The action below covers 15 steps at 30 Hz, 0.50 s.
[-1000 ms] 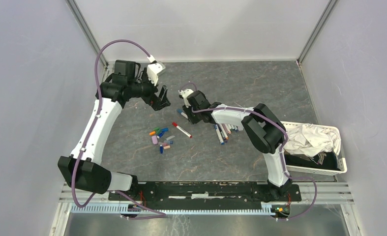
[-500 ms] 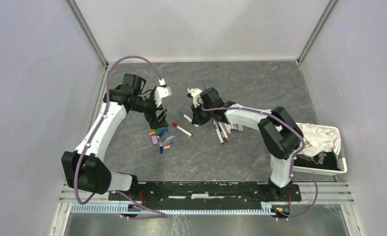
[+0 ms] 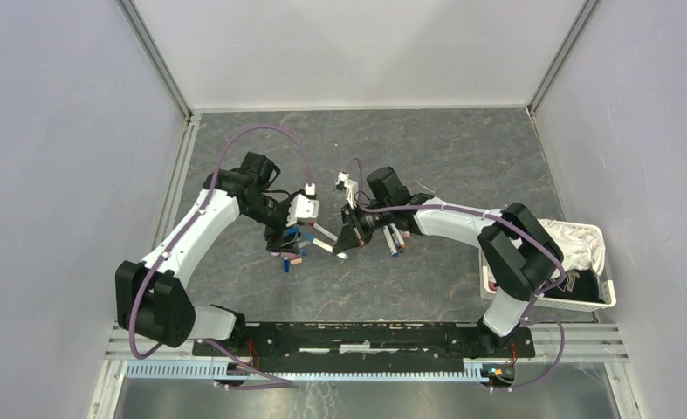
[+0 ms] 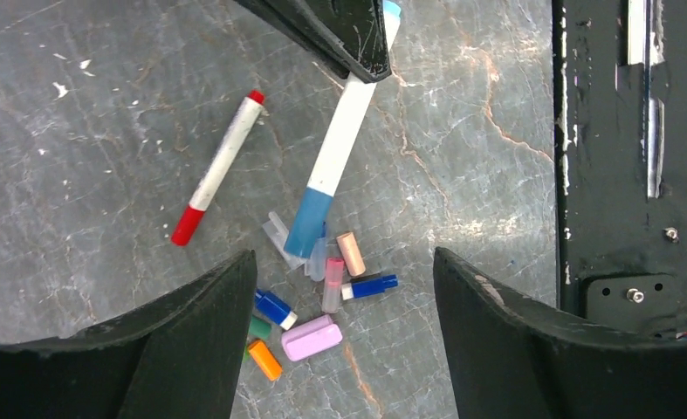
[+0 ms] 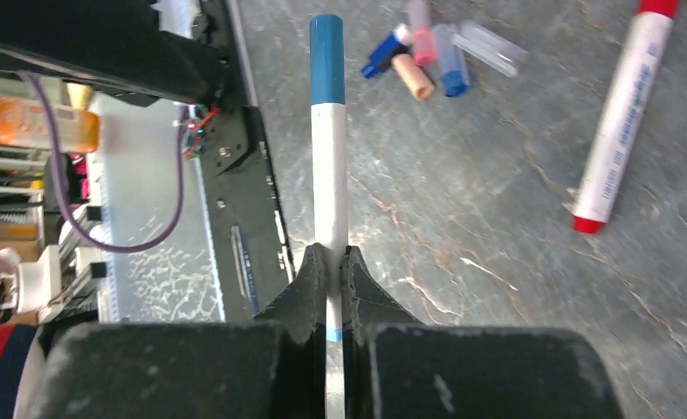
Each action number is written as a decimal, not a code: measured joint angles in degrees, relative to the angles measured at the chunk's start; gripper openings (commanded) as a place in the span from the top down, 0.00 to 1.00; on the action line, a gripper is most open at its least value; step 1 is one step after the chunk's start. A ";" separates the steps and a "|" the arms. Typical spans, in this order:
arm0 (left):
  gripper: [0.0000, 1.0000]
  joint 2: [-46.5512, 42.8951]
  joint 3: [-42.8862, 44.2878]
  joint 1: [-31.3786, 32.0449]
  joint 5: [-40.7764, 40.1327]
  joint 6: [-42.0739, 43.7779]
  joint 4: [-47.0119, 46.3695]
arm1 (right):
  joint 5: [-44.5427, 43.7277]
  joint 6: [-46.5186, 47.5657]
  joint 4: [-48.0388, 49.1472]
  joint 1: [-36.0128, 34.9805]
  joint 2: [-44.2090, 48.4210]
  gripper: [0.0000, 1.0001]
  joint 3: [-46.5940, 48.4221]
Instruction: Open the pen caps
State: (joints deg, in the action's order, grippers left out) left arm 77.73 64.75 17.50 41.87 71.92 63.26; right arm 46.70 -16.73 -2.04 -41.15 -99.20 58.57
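My right gripper (image 5: 329, 255) is shut on the white barrel of a pen (image 5: 329, 175) whose blue cap (image 5: 326, 54) is still on and points away from it. In the left wrist view this pen (image 4: 340, 148) slants down from the right gripper, and its blue cap (image 4: 309, 223) is over a pile of loose pen caps (image 4: 322, 297). My left gripper (image 4: 344, 262) is open and empty, just above that pile. A red-ended pen (image 4: 222, 166) lies beside it on the table. In the top view the left gripper (image 3: 290, 239) and right gripper (image 3: 349, 236) face each other closely.
Several more pens (image 3: 397, 236) lie in a bunch right of the right gripper. A white basket (image 3: 603, 292) with white cloth sits at the right edge. The black base rail (image 4: 628, 175) runs along the near side. Grey walls enclose the table.
Both grippers have moved toward the near side. The left gripper has come over the cap pile, and the right gripper has brought the blue-capped pen up to it.
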 measured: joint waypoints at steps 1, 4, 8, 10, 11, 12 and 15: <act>0.25 0.00 -0.39 0.50 -0.20 0.22 0.11 | 1.25 -0.37 0.37 0.00 0.00 1.00 0.00; 0.32 0.17 -0.90 1.79 -1.25 1.18 0.24 | 4.17 -1.55 1.86 0.00 -0.07 1.00 0.00; 0.38 0.81 -1.31 2.93 -2.58 1.46 -0.04 | 6.40 -3.10 3.50 0.00 -0.15 1.00 0.00; 0.43 1.16 -1.40 3.28 -2.93 1.46 -0.15 | 7.28 -3.78 4.61 0.00 -0.15 1.00 0.00; 0.45 1.33 -1.40 3.50 -2.99 1.44 -0.33 | 7.54 -4.20 5.01 0.00 -0.15 1.00 0.00; 0.49 1.42 -1.40 3.65 -3.08 1.44 -0.46 | 7.87 -4.70 5.46 0.00 -0.15 1.00 0.00; 0.64 1.42 -1.40 4.31 -3.48 1.44 -0.87 | 8.81 -5.75 6.58 -0.13 -0.17 0.97 0.00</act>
State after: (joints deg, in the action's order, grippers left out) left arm 79.15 63.35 21.80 38.39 73.36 62.39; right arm 55.51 -22.48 4.54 -41.28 -99.37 58.57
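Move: The blue cap of the pen held in the right hand lies about 4 cm below the left hand, some 3 cm to its right and 1 cm ahead. From the right hand that cap is about 7 cm left and 2 cm ahead, at much the same height. The red marker on the table lies roughly 6 cm ahead, 8 cm right and 13 cm below the left hand; the loose caps lie about 13 cm below it, 2 cm to its left. With the pen still pinched, the right hand lifts about 3 cm, easing slightly back and left and tilting its left side up some 10 degrees, to bring the cap up to the left gripper. The left hand sinks about 2 cm, also drifting back, and closes from wide to half open around the cap; no firm grip shows yet. ##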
